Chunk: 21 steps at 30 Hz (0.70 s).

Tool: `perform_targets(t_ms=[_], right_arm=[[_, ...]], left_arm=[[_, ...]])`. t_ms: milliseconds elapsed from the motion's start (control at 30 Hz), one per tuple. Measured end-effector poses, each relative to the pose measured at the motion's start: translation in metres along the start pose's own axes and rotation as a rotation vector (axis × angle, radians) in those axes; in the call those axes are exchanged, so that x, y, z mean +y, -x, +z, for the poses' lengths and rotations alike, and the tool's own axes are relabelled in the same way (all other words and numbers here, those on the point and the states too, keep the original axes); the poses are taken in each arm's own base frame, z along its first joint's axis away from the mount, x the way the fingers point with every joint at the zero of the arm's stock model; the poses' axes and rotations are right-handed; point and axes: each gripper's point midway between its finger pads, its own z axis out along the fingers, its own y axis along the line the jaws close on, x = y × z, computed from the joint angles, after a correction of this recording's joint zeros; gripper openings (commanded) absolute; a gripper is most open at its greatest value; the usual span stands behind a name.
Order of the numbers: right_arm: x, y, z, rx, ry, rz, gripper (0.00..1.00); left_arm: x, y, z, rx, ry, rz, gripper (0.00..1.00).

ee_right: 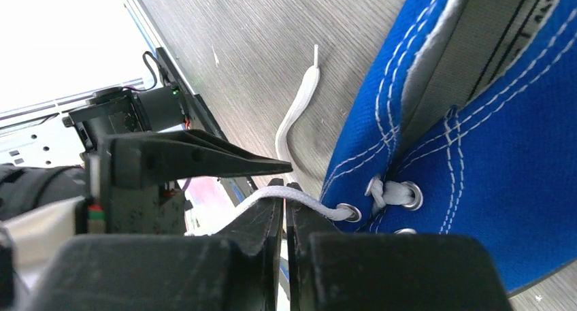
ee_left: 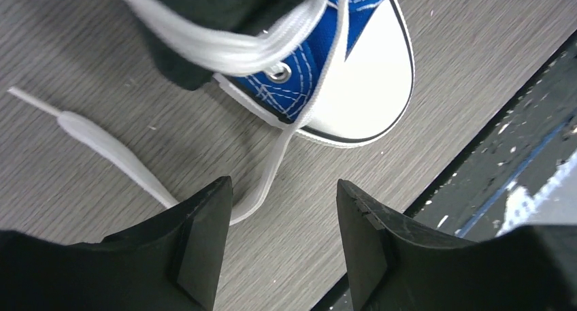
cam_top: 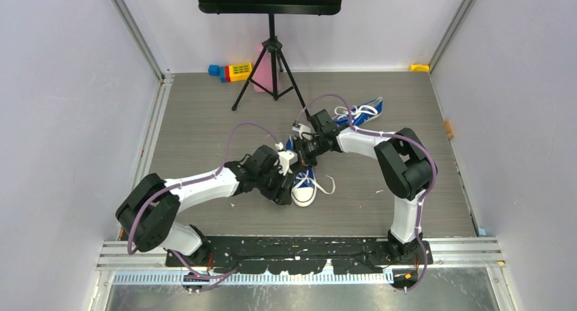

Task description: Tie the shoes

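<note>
One blue shoe (cam_top: 304, 187) with a white toe cap lies mid-table; the other shoe (cam_top: 362, 111) lies at the back right. My left gripper (cam_top: 287, 188) is open and empty, low over the table beside the near shoe's toe cap (ee_left: 367, 73). A loose white lace (ee_left: 109, 148) runs on the table under its left finger (ee_left: 197, 243). My right gripper (cam_top: 304, 152) is over the near shoe's middle. Its jaws (ee_right: 284, 188) are shut, and a lace (ee_right: 306, 202) from an eyelet of the blue canvas (ee_right: 490, 161) lies across the fingertips. I cannot tell whether it is pinched.
A black tripod stand (cam_top: 272, 59) stands at the back middle, with coloured toy blocks (cam_top: 231, 71) and a pink item behind it. Grey walls close in left and right. The black base rail (cam_top: 299, 246) runs along the near edge, close to the left gripper.
</note>
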Motion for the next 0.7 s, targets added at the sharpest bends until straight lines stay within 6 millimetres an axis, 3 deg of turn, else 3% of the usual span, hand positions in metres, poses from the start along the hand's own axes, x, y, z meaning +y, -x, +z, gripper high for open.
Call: perform_targets(t_ms=[200,333,467,700], right_arm=[[0.000,0.000,0.000,0.001,0.000,0.004,0.11],[0.001,0.000,0.000,0.002,0.002,0.008,0.11],[0.001,-0.001,0.000,0.004,0.006,0.012,0.12],[0.000,-0.002,0.001,0.011,0.010,0.017,0.17]], left_arm=[[0.005,-0.012,0.012,0.045,0.043,0.071,0.50],[0.011,-0.012,0.017,0.048,0.072,0.073,0.31],[0.017,-0.009,0.021,0.045,0.105,0.072,0.00],[0.022,-0.003,0.023,0.021,0.133,0.072,0.00]])
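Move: The stretch of lace beside the toe lies roughly 3 cm below the left hand and 2 cm ahead. From that hand the blue shoe's toe cap is 7 cm to the right and 1 ahead, the lace tip some 8 ahead and 2 left, both near the table. The lace loop around the right gripper is about 6 ahead, 4 right and 2 higher. From the right hand, the stretch of lace lies some 8 cm back, 7 left and 5 lower. Left hand sinks about 3 cm beside the toe, then edges forward, shutting its fingers to pinch the lace. ##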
